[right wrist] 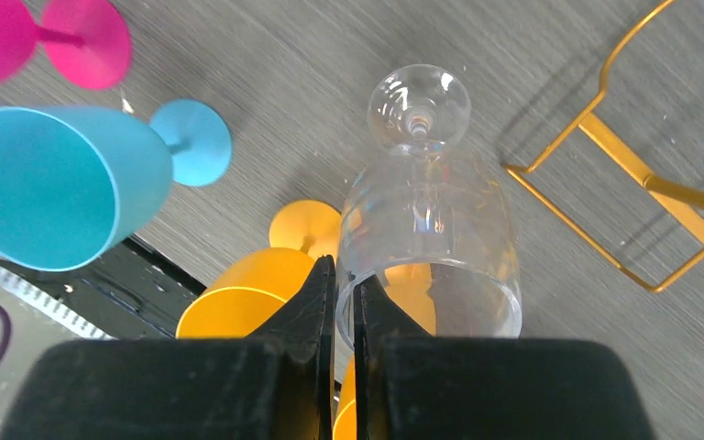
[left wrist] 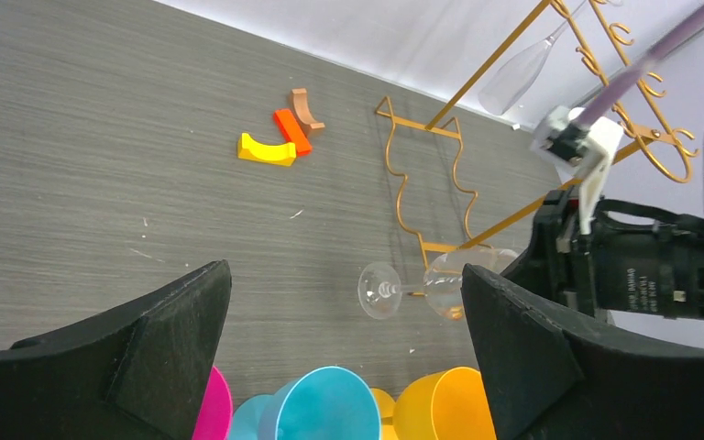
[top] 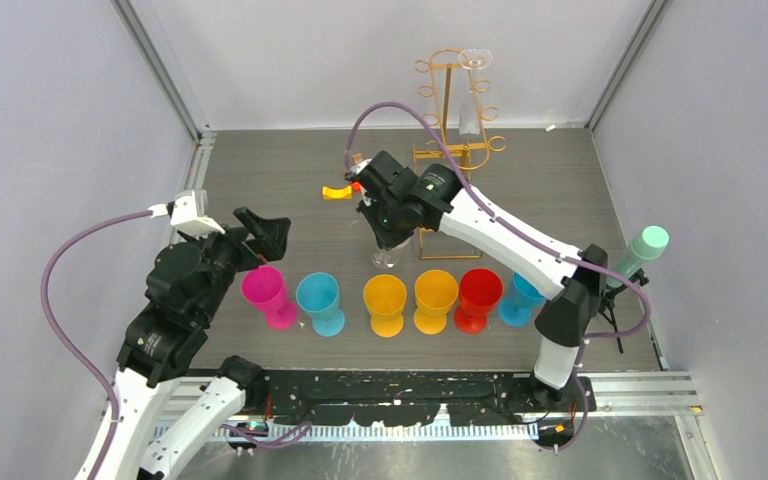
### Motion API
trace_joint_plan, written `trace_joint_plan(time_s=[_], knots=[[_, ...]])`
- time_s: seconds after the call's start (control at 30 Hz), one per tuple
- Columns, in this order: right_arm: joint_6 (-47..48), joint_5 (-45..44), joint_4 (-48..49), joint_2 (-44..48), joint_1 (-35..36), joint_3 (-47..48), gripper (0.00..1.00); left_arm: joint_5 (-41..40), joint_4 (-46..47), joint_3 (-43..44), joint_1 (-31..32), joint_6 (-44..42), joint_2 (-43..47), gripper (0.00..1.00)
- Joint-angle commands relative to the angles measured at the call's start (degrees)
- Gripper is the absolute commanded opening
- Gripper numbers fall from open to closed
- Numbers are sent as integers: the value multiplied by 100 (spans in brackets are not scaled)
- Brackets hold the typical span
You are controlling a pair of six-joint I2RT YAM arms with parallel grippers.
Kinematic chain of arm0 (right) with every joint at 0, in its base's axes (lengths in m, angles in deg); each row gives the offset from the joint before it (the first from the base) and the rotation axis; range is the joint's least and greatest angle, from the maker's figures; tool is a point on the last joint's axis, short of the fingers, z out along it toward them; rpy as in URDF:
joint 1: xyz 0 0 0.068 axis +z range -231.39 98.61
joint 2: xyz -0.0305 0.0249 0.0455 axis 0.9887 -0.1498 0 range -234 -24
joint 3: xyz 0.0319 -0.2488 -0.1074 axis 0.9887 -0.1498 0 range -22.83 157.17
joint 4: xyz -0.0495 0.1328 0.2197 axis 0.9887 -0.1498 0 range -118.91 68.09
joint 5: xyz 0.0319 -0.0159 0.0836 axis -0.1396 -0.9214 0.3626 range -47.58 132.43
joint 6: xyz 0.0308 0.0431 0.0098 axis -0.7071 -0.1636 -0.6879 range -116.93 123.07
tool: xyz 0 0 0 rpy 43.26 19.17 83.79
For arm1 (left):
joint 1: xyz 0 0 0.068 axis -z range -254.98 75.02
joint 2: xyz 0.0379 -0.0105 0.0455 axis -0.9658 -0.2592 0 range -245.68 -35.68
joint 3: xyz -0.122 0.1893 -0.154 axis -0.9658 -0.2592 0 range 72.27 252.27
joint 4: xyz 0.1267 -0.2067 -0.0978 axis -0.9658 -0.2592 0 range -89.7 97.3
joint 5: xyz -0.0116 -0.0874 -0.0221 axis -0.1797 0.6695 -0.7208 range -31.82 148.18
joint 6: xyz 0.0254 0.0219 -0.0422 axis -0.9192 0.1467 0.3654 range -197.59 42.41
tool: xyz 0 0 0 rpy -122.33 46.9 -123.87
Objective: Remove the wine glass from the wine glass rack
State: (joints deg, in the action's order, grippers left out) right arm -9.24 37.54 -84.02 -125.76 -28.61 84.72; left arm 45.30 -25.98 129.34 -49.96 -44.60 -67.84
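A clear wine glass [top: 388, 250] [right wrist: 426, 220] stands upright, foot down, just above or on the table in front of the gold wire wine glass rack [top: 455, 110] [right wrist: 623, 211]. My right gripper [top: 385, 232] [right wrist: 342, 275] is shut on its rim, one finger inside the bowl and one outside. In the left wrist view the same glass [left wrist: 412, 289] shows beside the rack's base [left wrist: 426, 183]. Over the pink and teal goblets at the left, my left gripper [top: 265, 240] [left wrist: 344, 284] hangs wide open and holds nothing. Another clear glass [top: 473, 95] hangs upside down on the rack.
A row of plastic goblets lines the near table: pink [top: 268, 295], teal [top: 320, 300], two yellow [top: 385, 300], red [top: 478, 295], blue [top: 520, 298]. Small yellow, red and tan blocks [left wrist: 280, 137] lie left of the rack. A mint cylinder [top: 643, 250] stands at the right.
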Motion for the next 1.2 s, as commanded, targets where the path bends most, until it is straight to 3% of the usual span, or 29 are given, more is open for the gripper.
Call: trace_joint_plan(time_s=[0.0, 0.17, 0.83, 1.17], knots=[[284, -314, -358, -147, 251, 564, 0, -56, -12, 54, 12, -120, -37, 100], [296, -592, -569, -504, 397, 662, 0, -58, -54, 24, 12, -112, -31, 100], [234, -369, -456, -1124, 350, 789, 1, -168, -202, -48, 12, -119, 76, 100], [219, -162, -661, -1027, 307, 975, 9, -214, -236, -50, 12, -130, 136, 100]])
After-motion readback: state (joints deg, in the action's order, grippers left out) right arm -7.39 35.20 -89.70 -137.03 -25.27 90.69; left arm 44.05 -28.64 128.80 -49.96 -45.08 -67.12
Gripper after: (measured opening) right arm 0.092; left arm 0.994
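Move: The right hand already holds the clear wine glass. The bare table spot below its foot is about 4 cm ahead of the right hand, 2 cm left and 23 cm down. Of that spot, the left yellow glass stands roughly 11 cm nearer the base, the light blue glass as far back and 10 cm left, and the rack's front rung some 4 cm farther out and 14 cm right. From the left hand the spot lies about 8 cm ahead, 18 cm right and 34 cm down. Still pinching the clear glass by its rim between shut fingers, the right hand lowers it foot-first about 5 cm towards the bare table beyond the left yellow glass, easing a couple of centimetres left. The wrist tips some 10 degrees so the fingers point more nearly straight down, and over the latter part the hand almost stands still at its new height. ##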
